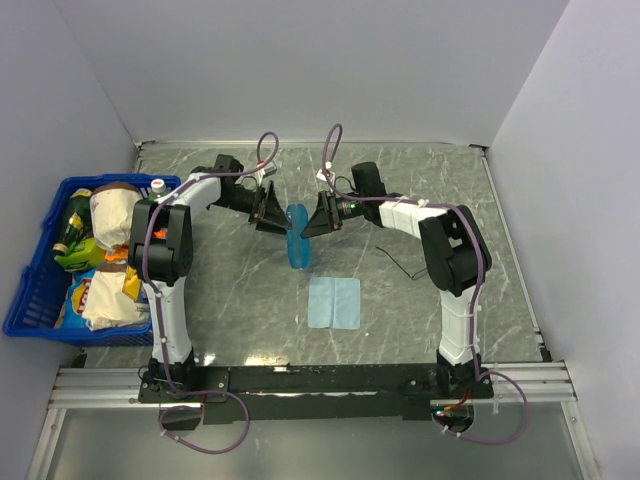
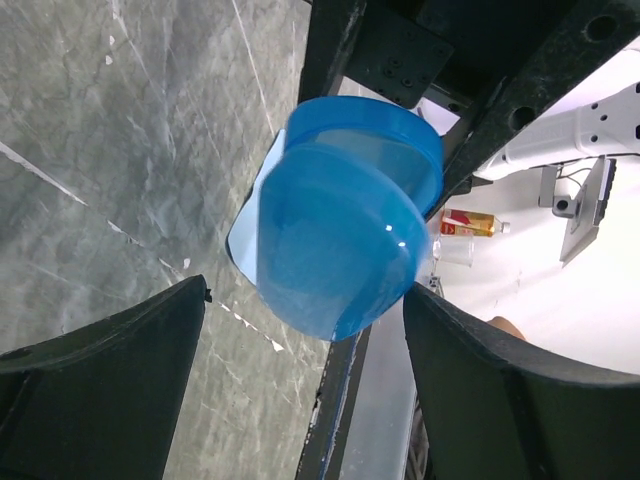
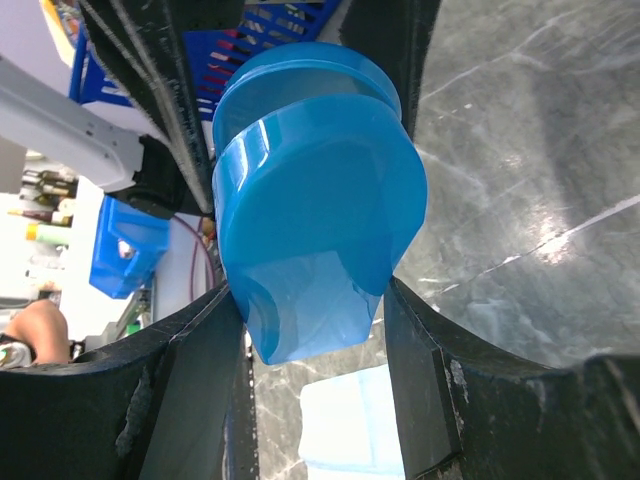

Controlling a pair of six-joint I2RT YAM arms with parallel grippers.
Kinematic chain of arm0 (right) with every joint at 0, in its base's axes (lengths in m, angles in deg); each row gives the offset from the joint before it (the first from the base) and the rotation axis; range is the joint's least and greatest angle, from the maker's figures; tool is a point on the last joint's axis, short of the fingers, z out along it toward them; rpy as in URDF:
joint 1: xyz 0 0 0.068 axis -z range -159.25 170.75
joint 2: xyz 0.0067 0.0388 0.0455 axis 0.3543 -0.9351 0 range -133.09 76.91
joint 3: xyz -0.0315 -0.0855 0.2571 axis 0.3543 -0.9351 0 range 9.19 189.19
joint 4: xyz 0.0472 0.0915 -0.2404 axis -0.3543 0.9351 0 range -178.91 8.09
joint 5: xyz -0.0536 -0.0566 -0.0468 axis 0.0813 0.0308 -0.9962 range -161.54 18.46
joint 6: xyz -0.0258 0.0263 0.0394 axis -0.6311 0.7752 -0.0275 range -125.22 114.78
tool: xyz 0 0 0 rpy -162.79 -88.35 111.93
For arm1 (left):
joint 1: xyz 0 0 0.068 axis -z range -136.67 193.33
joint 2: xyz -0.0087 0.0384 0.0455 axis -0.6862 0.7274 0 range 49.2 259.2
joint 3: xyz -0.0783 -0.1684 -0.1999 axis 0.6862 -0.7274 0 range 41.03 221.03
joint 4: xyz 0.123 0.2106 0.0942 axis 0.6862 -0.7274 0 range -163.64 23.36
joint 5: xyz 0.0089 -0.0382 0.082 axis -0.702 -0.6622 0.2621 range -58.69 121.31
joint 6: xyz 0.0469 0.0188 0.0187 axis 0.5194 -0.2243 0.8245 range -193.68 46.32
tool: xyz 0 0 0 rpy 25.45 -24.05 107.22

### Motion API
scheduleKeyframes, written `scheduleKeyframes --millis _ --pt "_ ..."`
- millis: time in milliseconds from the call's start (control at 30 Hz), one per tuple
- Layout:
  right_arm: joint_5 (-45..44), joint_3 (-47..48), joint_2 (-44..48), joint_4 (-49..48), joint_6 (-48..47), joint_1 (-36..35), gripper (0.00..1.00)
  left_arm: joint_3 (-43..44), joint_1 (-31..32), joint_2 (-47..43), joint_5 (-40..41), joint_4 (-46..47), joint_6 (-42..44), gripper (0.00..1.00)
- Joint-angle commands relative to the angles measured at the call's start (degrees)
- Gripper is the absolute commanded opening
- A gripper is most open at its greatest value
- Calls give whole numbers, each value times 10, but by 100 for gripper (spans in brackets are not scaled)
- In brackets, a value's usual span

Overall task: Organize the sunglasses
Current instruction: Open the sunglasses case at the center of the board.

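Note:
The blue translucent case (image 1: 297, 238) is held in the air above mid-table between both grippers. My right gripper (image 1: 320, 215) is shut on it: in the right wrist view both fingers press the sides of the case (image 3: 310, 200) at the gripper (image 3: 312, 300). My left gripper (image 1: 271, 211) faces the case from the left and is open. In the left wrist view its gripper (image 2: 305, 300) straddles the case (image 2: 340, 240) with a gap at the left finger. A thin black wire-like shape, seemingly the sunglasses (image 1: 400, 266), lies on the table beside the right arm.
A light-blue square cloth (image 1: 334, 301) lies flat just in front of the case, also seen in the right wrist view as the cloth (image 3: 350, 420). A blue basket (image 1: 28, 285) full of packets and bottles stands at the table's left edge.

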Motion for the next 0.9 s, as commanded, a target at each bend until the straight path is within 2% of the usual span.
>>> scheduleKeyframes --millis 0,167,300,433,567,600,867 --pt "-16 26 16 6 -17 -3 55 14 4 -26 -14 -2 8 85" --pt "-10 26 14 0 -14 -4 55 9 10 -23 1 5 4 84" --pt "9 26 17 -1 -14 -4 55 8 13 -17 11 9 -1 80" --pt "33 30 20 7 -27 -4 55 2 13 -20 18 18 -8 65" --pt "67 29 19 6 -31 -4 54 -1 13 -23 24 19 -11 59" --pt "81 27 18 4 -31 -4 55 -1 12 -23 24 21 -13 52" --pt "138 -1 20 -93 33 3 55 -1 6 -26 19 10 -7 41"
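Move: The blue sunglasses case hangs between the grippers, its halves already ajar. Its middle is about 3 cm to the left hand's right and 2 cm back, nearly level. From the right hand, which already holds one half, it is some 2 cm left and 2 cm back, nearly level. The cloth lies on the table about 17 cm back and 6 cm right of the right hand, 14 cm down; the sunglasses lie some 21 cm right and 6 cm back, equally low. Close the left gripper from wide open to about half its opening around the near half of the case, easing the hand less than 1 cm right and then slightly up and back left. Keep the right gripper's hold on its half, and late on draw it about half a centimetre right, away from the left hand, with hardly any wrist turn. ##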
